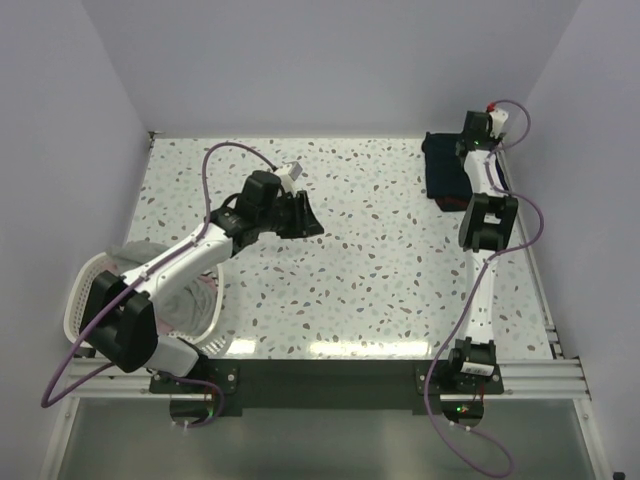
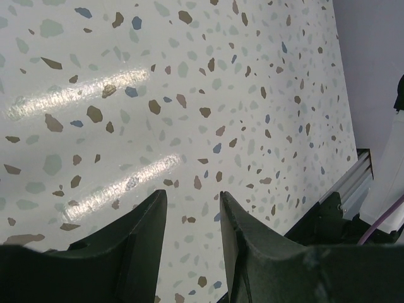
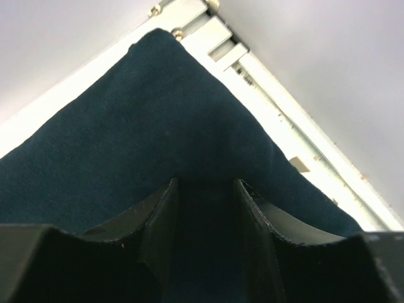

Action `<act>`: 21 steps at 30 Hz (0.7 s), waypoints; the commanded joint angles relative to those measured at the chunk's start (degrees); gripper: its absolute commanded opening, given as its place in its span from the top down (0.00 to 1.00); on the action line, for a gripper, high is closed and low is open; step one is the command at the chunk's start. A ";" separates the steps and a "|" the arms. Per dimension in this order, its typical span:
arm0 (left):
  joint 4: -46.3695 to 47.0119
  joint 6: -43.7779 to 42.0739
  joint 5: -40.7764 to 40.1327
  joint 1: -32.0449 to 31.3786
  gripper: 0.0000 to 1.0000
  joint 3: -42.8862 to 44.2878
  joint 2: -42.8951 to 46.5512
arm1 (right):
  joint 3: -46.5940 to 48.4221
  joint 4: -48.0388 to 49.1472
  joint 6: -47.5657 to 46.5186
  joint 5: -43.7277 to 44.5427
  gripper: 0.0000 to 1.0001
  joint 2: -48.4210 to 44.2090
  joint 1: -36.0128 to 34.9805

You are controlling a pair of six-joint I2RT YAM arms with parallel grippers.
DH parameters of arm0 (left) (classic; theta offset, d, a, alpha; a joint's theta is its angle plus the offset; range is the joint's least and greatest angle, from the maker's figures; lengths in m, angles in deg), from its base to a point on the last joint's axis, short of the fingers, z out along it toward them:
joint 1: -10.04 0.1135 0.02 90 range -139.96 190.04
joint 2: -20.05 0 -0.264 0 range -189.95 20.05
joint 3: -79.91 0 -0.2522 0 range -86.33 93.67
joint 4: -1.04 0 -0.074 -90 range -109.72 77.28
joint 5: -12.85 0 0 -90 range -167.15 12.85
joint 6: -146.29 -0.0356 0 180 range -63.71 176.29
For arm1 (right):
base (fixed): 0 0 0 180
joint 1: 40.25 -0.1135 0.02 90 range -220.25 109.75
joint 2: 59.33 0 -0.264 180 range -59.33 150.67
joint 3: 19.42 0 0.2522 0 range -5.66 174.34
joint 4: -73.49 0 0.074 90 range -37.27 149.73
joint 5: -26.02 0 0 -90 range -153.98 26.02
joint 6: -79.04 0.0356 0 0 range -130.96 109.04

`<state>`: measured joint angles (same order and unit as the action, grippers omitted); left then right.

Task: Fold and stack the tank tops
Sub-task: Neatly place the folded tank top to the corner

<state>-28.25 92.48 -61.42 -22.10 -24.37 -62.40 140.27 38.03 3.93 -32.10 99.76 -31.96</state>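
A folded navy tank top [image 1: 445, 172] lies in the far right corner of the table. My right gripper [image 1: 468, 135] hangs right over it. In the right wrist view the jaws [image 3: 205, 183] stand apart, with the navy cloth [image 3: 158, 113] filling the view under and between them; no pinch shows. My left gripper [image 1: 307, 220] is open and empty above the bare speckled table left of centre, also seen in the left wrist view [image 2: 192, 199]. Pale tank tops [image 1: 192, 300] lie in the white basket. The grey top is there too.
The white slotted basket [image 1: 80, 292] stands at the near left table edge beside the left arm. A metal rail [image 1: 545, 300] runs along the right table edge, and walls close the back and sides. The right arm's base [image 2: 385, 189] shows in the left wrist view.
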 commanded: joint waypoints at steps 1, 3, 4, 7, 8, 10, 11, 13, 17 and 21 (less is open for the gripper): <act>1.82 -1.56 1.50 0.59 0.56 -0.17 -0.25 | 0.76 4.90 -1.97 2.14 0.55 0.52 0.93; 1.82 -1.47 1.50 0.68 0.56 0.10 -0.60 | 0.41 5.69 -2.06 1.87 0.53 0.09 1.02; 1.91 -1.47 1.50 0.68 0.55 0.18 -0.60 | 0.32 6.48 -2.15 1.70 0.52 0.00 1.02; 1.99 -1.21 1.33 0.68 0.55 0.45 -0.78 | 0.06 7.28 -1.71 0.38 0.48 -0.97 0.93; 1.99 -1.12 1.32 0.68 0.55 0.62 -0.86 | -0.03 7.54 -1.36 0.29 0.46 -1.41 1.02; 2.08 -1.03 1.33 0.68 0.55 0.71 -0.52 | -1.86 8.94 -0.84 -0.41 0.42 -3.76 1.02; 2.08 -0.94 0.98 0.68 0.55 0.71 -0.34 | -2.75 9.47 -0.31 -0.59 0.40 -4.74 1.02; 2.00 -1.03 0.89 0.68 0.54 0.71 0.36 | -5.91 11.92 0.57 -2.51 0.35 -8.24 1.02; 2.35 -1.99 0.45 0.76 0.52 0.19 1.86 | -10.56 14.30 2.33 -5.15 0.27 -13.53 0.06; 1.82 -2.26 -0.17 0.85 0.52 -0.43 4.05 | -20.03 17.64 4.88 -8.84 0.22 -18.80 -1.79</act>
<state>-28.21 92.06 -61.14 -21.84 -24.37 -62.10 124.68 49.64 5.83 -37.06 89.48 -32.04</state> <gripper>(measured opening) 0.480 0.770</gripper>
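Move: The folded tank top lies right under the right fingertips, its middle about 8 cm left of them and 7 cm back towards the base. The table's far right corner is about 5 cm ahead and 5 cm to the right of that hand; the tank top's red-trimmed near edge is some 16 cm back and 10 cm left. From the left hand, the tank top's middle is roughly 42 cm to the right, 27 cm ahead and 15 cm lower. Ease the right fingertips barely 1 cm farther into the far right corner on the folded tank top, opening them from under half to about three quarters. Then lift them off, ending about 3.5 cm up and drifting slightly left, with the fingers tipping up by nearly 10 degrees. ##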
